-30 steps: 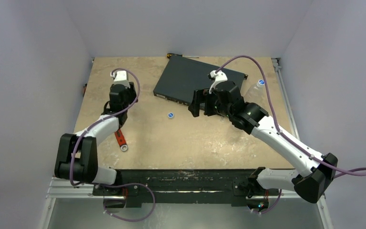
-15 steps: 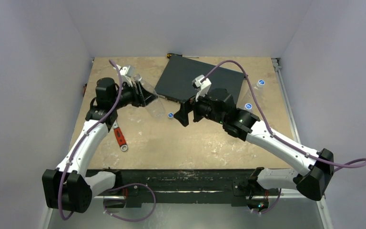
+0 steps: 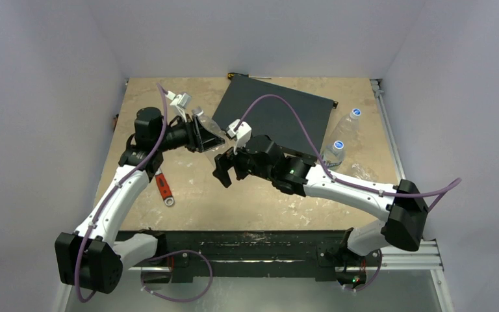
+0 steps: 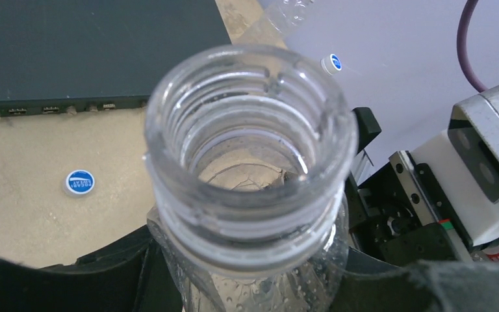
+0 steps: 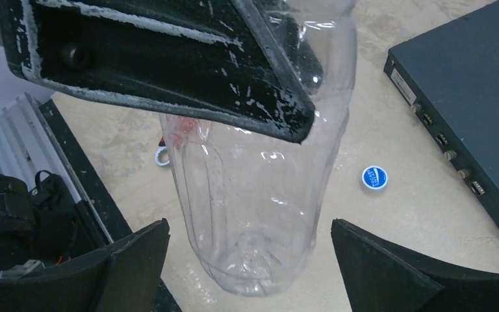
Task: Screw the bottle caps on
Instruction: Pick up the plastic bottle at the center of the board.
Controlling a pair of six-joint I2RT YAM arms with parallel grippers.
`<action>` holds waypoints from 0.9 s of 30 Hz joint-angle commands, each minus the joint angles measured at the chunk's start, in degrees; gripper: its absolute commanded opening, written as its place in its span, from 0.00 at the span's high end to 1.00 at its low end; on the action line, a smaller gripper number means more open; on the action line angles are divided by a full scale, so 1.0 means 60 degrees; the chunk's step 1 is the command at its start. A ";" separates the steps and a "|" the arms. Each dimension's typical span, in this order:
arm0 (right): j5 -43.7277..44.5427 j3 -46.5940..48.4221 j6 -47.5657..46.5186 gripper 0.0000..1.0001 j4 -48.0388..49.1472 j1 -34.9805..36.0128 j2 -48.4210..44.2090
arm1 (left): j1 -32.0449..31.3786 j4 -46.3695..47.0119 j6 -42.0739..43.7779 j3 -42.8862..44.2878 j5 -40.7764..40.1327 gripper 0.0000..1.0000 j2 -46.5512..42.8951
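A clear, uncapped bottle [image 3: 212, 134] hangs tilted above the table, and my left gripper [image 3: 198, 133] is shut on its shoulder just below the neck. In the left wrist view its threaded mouth [image 4: 247, 221] faces the camera, with the left gripper [image 4: 250, 283] clamped beneath it. My right gripper [image 3: 224, 170] stands open around the bottle's base [image 5: 260, 214], its fingers [image 5: 127, 263] apart from the plastic on both sides. One loose blue cap [image 5: 374, 177] lies on the table near the black box; it also shows in the left wrist view as the cap [image 4: 79, 182].
A flat black box [image 3: 273, 117] sits at the back centre. Two capped bottles [image 3: 333, 151] [image 3: 351, 120] are to its right. A red-handled wrench [image 3: 164, 188] lies at the left under my left arm. A screwdriver [image 3: 234, 76] rests at the far edge.
My left arm lifted the bottle off the table and swung it toward the middle. My right arm moved left and nearer, bringing its open jaws around the bottle's base.
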 commanded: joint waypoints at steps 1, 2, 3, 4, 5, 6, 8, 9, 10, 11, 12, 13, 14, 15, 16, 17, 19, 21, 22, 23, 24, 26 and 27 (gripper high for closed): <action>0.0895 0.0637 -0.0089 0.02 0.0562 0.0223 0.0123 | -0.0220 0.0357 -0.0459 0.0418 0.0201 0.58 0.0200; 0.1024 0.0660 -0.0038 0.02 0.0568 0.0229 0.0176 | -0.0264 0.0338 -0.0494 0.0446 0.0187 0.56 0.0244; 0.1148 0.0683 -0.0003 0.02 0.0582 0.0230 0.0233 | -0.0308 0.0314 -0.0526 0.0491 0.0185 0.54 0.0268; 0.1312 0.0691 0.0044 0.03 0.0580 0.0230 0.0279 | -0.0352 0.0285 -0.0539 0.0545 0.0196 0.53 0.0304; 0.1416 0.0703 0.0101 0.07 0.0578 0.0230 0.0323 | -0.0389 0.0252 -0.0550 0.0573 0.0181 0.52 0.0314; 0.1439 0.0714 0.0128 0.15 0.0599 0.0230 0.0360 | -0.0419 0.0215 -0.0524 0.0599 0.0153 0.51 0.0317; 0.1298 0.0775 0.0354 0.31 0.0610 0.0229 0.0409 | -0.0425 0.0048 -0.0393 0.0625 0.0103 0.46 0.0318; 0.1032 0.0793 0.0537 0.39 0.0645 0.0223 0.0411 | -0.0425 -0.0074 -0.0308 0.0649 0.0034 0.44 0.0307; 0.0946 0.0800 0.0642 0.45 0.0656 0.0190 0.0400 | -0.0425 -0.0146 -0.0228 0.0652 -0.0070 0.39 0.0276; 0.0841 0.0829 0.0729 0.50 0.0646 0.0163 0.0401 | -0.0425 -0.0144 -0.0207 0.0623 -0.0171 0.35 0.0223; 0.0645 0.0869 0.0860 0.53 0.0623 0.0105 0.0397 | -0.0425 -0.0080 -0.0222 0.0585 -0.0281 0.33 0.0157; 0.0421 0.0885 0.1049 0.56 0.0605 0.0024 0.0378 | -0.0425 0.0025 -0.0288 0.0555 -0.0364 0.30 0.0064; 0.0031 0.0870 0.1263 0.58 0.0667 -0.0107 0.0319 | -0.0425 0.0180 -0.0355 0.0498 -0.0428 0.28 0.0008; -0.0344 0.0755 0.1586 0.60 0.0735 -0.0260 0.0248 | -0.0425 0.0446 -0.0444 0.0443 -0.0437 0.27 -0.0040; -0.0726 0.0622 0.1846 0.61 0.1051 -0.0439 0.0136 | -0.0425 0.0743 -0.0567 0.0356 -0.0415 0.26 -0.0115; -0.1167 0.0468 0.2148 0.61 0.1276 -0.0665 0.0027 | -0.0425 0.1159 -0.0742 0.0259 -0.0414 0.25 -0.0203; -0.2008 0.0128 0.2692 0.62 0.1788 -0.1049 -0.0200 | -0.0425 0.1787 -0.1010 0.0011 -0.0445 0.24 -0.0396; -0.2555 -0.0134 0.3081 0.61 0.2191 -0.1305 -0.0387 | -0.0425 0.2360 -0.1283 -0.0186 -0.0458 0.23 -0.0529; -0.2791 -0.0198 0.3234 0.61 0.2328 -0.1395 -0.0448 | -0.0425 0.2650 -0.1451 -0.0271 -0.0470 0.23 -0.0576; -0.3022 -0.0268 0.3387 0.61 0.2477 -0.1460 -0.0485 | -0.0425 0.2952 -0.1625 -0.0354 -0.0501 0.23 -0.0620; -0.3265 -0.0314 0.3531 0.61 0.2644 -0.1503 -0.0496 | -0.0425 0.3297 -0.1791 -0.0464 -0.0514 0.23 -0.0656; -0.3701 -0.0358 0.3637 0.62 0.2942 -0.1527 -0.0470 | -0.0425 0.3924 -0.2089 -0.0637 -0.0572 0.23 -0.0671; -0.3857 -0.0393 0.3668 0.62 0.3068 -0.1527 -0.0457 | -0.0425 0.4113 -0.2168 -0.0691 -0.0611 0.22 -0.0657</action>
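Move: The left hand already holds the plastic bottle, its middle about 3 cm below and 1 cm back from that hand, sideways level. From the right hand, open around its lower part, the bottle's middle is roughly 2 cm ahead, 1 cm left and 3 cm up. The blue cap lies about 9 cm ahead, 4 cm right of the right hand; the black box some 26 cm ahead, 20 cm right; both about 17 cm below. Right fingers pinch the bottle's lower part, left fingers open, letting go, then both hands rise about 4 cm. ##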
